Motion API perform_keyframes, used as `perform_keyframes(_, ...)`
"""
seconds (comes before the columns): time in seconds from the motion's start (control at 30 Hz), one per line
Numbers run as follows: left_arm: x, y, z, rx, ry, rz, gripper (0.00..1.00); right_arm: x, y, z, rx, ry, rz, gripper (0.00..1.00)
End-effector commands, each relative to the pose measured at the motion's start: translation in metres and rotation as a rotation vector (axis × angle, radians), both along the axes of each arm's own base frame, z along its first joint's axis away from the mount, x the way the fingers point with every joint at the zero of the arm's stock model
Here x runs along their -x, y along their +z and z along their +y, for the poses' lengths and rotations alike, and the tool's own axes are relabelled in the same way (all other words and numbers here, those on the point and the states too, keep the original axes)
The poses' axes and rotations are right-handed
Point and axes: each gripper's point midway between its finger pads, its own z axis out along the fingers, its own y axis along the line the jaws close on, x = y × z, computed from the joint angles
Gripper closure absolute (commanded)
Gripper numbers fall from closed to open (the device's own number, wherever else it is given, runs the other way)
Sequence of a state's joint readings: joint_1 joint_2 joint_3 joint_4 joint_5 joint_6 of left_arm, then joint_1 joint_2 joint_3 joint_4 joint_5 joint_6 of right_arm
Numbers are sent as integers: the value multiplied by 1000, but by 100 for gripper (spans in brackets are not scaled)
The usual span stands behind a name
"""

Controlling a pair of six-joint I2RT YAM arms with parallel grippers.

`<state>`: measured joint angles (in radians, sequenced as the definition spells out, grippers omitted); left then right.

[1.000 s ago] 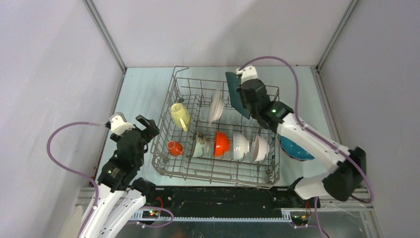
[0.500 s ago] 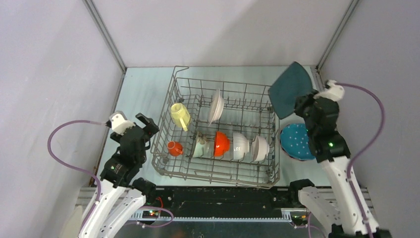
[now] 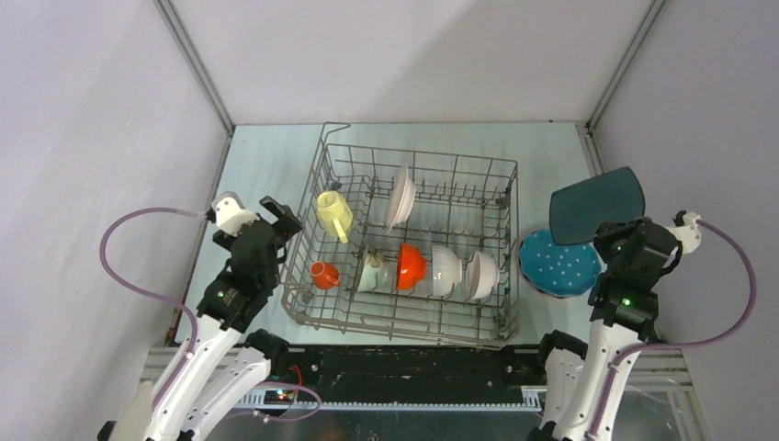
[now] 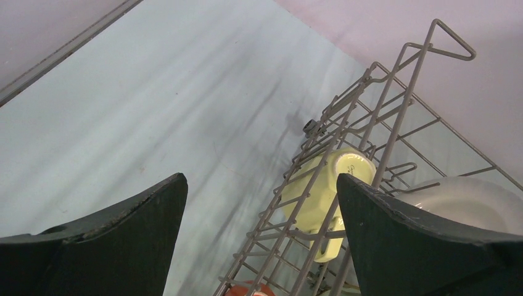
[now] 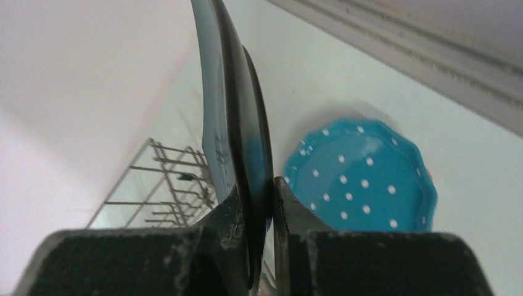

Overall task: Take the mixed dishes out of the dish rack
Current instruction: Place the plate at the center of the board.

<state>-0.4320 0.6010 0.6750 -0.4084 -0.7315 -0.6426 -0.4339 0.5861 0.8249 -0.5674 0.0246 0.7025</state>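
Note:
The grey wire dish rack (image 3: 418,151) stands mid-table. It holds a pale yellow cup (image 3: 334,214) (image 4: 324,191), a white plate (image 3: 400,197), a small orange mug (image 3: 323,275), a pale green bowl (image 3: 372,271), an orange bowl (image 3: 411,265) and two white bowls (image 3: 445,271). My right gripper (image 3: 614,234) (image 5: 258,191) is shut on the edge of a dark teal plate (image 3: 595,204) (image 5: 237,111), held in the air right of the rack, above a blue dotted plate (image 3: 560,266) (image 5: 364,179) lying on the table. My left gripper (image 3: 262,216) (image 4: 260,177) is open and empty beside the rack's left wall.
Grey enclosure walls close in on both sides and at the back. A metal corner post (image 3: 611,78) rises near the held plate. A looped wire handle (image 4: 453,43) sticks up at the rack's far left corner.
My right arm has swung the dark teal plate from the rack's back right corner out to the right, over the dotted plate. The left arm shifted only slightly.

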Motion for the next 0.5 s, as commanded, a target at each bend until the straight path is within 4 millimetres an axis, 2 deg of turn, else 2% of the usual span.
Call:
perform_keyframes(0.0, -7, 7, 0, -11, 11, -35, 2, -3, -3, 11, -86, 74, -86, 100)
perform_keyframes(0.2, -5, 0, 2, -16, 18, -20, 2, 8, -44, -1, -139, 14, -39, 100)
perform_keyframes(0.47, -6, -1, 0, -12, 6, -29, 2, 3, -86, 1, -227, 35, 6, 100)
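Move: Close below the right hand, which already holds the dark plate, lies the blue plate on its stack: about 2 cm ahead, 4 cm to the left and some 23 cm down. The rack's right side runs about 14 cm left and 2 cm ahead, 17 cm down. Its nearest white bowl is some 20 cm left and 4 cm back, about 18 cm lower. From the idle left hand the blue plate is about 60 cm right, 2 cm back and 20 cm below. Lowering the dark plate towards the blue plate, the right hand sinks about 12 cm while easing some 3 cm back, quick at first and then slower. The wrist rolls its left side up about 15 degrees and tips the fingers down some 10 degrees, and the fingers keep their pinch on the plate's edge. ##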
